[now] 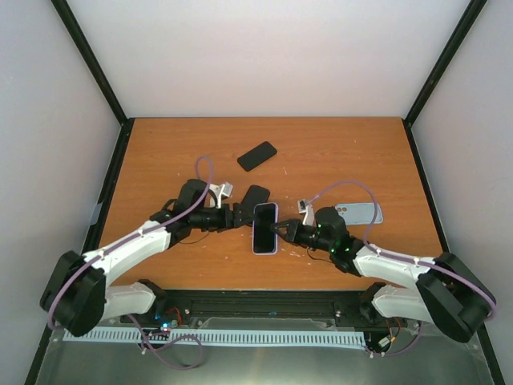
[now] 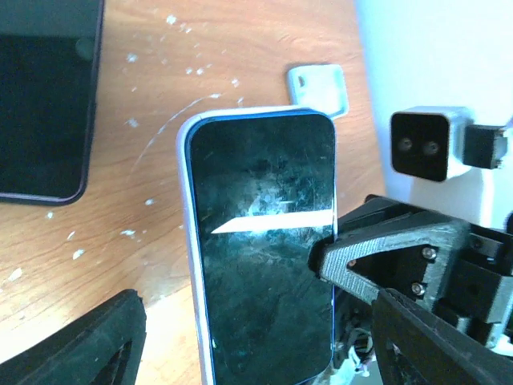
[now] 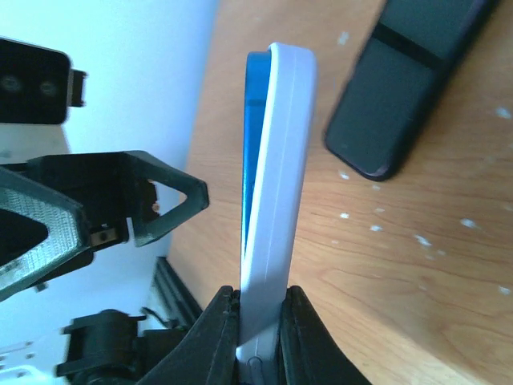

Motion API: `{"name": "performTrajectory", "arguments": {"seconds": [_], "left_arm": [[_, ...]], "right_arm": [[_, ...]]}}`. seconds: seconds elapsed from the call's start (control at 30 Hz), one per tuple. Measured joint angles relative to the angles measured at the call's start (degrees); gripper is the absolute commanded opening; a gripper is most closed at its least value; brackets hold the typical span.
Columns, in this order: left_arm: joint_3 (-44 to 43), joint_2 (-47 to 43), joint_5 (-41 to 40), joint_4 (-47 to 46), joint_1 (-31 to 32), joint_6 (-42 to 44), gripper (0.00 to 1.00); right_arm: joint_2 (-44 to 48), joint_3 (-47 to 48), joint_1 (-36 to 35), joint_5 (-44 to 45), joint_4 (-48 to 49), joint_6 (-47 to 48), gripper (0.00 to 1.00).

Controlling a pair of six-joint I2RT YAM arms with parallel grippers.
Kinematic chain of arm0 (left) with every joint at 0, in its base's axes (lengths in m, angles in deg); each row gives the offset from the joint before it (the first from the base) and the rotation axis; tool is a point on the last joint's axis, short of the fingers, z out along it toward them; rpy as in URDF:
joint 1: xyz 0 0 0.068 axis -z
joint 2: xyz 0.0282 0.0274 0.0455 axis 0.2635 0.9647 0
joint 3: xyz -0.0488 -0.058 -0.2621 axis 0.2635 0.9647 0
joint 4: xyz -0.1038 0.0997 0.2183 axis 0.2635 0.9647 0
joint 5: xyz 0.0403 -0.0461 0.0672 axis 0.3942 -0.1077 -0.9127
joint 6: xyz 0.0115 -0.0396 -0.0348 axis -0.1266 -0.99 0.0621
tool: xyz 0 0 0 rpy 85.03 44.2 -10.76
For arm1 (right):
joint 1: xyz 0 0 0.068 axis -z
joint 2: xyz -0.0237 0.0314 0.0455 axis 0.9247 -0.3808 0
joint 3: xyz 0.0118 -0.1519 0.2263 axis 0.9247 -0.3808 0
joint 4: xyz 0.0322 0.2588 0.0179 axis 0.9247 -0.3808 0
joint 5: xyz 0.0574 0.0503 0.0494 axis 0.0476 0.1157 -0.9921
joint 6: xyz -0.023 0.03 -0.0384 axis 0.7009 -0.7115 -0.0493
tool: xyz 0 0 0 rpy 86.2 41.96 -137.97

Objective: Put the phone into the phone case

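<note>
The phone [image 1: 265, 225], dark screen up, sits in a pale lilac phone case [image 1: 256, 243] and is held above the table between the two arms. My right gripper [image 1: 281, 230] is shut on its right long edge. In the right wrist view that gripper [image 3: 260, 321] pinches the case [image 3: 280, 160], and the phone's blue edge [image 3: 252, 120] stands slightly proud of it. My left gripper [image 1: 244, 216] is open at the phone's left side. In the left wrist view its fingers [image 2: 80, 345] straddle the phone [image 2: 264, 265] without touching it.
A black phone [image 1: 257, 156] lies further back on the wooden table [image 1: 160, 152]. Another black slab [image 1: 255, 195] lies just behind the left gripper and shows at the upper left of the left wrist view [image 2: 44, 96]. A pale blue-grey case [image 1: 358, 212] lies at the right.
</note>
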Motion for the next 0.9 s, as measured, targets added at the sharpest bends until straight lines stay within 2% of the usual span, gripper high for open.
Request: {"name": "performTrajectory", "arguments": {"seconds": [0.17, 0.33, 0.43, 0.57, 0.67, 0.73, 0.9], "left_arm": [[0.96, -4.92, 4.63, -1.40, -2.23, -0.15, 0.72], [2.89, -6.14, 9.53, -4.79, -2.43, -1.49, 0.70], [3.85, -6.14, 12.46, -8.35, -2.45, -2.86, 0.65], [5.62, -5.57, 17.07, -15.89, -2.47, -5.97, 0.52], [6.84, -5.09, 19.47, -20.85, -2.47, -8.55, 0.35], [7.50, -5.05, 20.57, -23.61, -2.47, -9.81, 0.27], [8.74, -3.80, 22.34, -29.27, -2.47, -12.66, 0.10]], "right_arm": [[4.68, -0.44, 0.00, -1.64, 3.08, -1.18, 0.03], [9.20, -0.72, 0.00, -2.43, 5.84, -2.62, 0.03], [10.75, -1.18, 0.00, -3.04, 8.48, -4.00, 0.03], [10.78, -1.18, 0.00, -4.07, 10.21, -5.42, 0.03], [10.43, -1.22, 0.00, -4.72, 12.15, -6.47, 0.04], [9.90, -1.25, 0.00, -5.35, 13.46, -7.04, 0.05], [9.11, -2.16, 0.02, -5.84, 16.22, -8.15, 0.15]]}}
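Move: The phone in its lilac case already hangs from the right fingers, its middle about 3 cm to the left of the right hand, 1 cm below and level fore and aft. From the open left hand it lies some 5 cm right, 2 cm back and 4 cm below. The black-cased phone on the table is about 7 cm ahead, 3 cm right and 11 cm below the left hand; the light-blue case sits about 8 cm ahead, 27 cm right and 7 cm below the right hand. Upward goes the right hand by about 10 cm, keeping its pinch on the case's right edge and tilting its fingers nearly level. The left hand rises about 7 cm while drawing back some 4 cm and slightly right towards the case's left edge, swings its fingers up towards level, and closes them from wide open to nearly shut around that edge. ##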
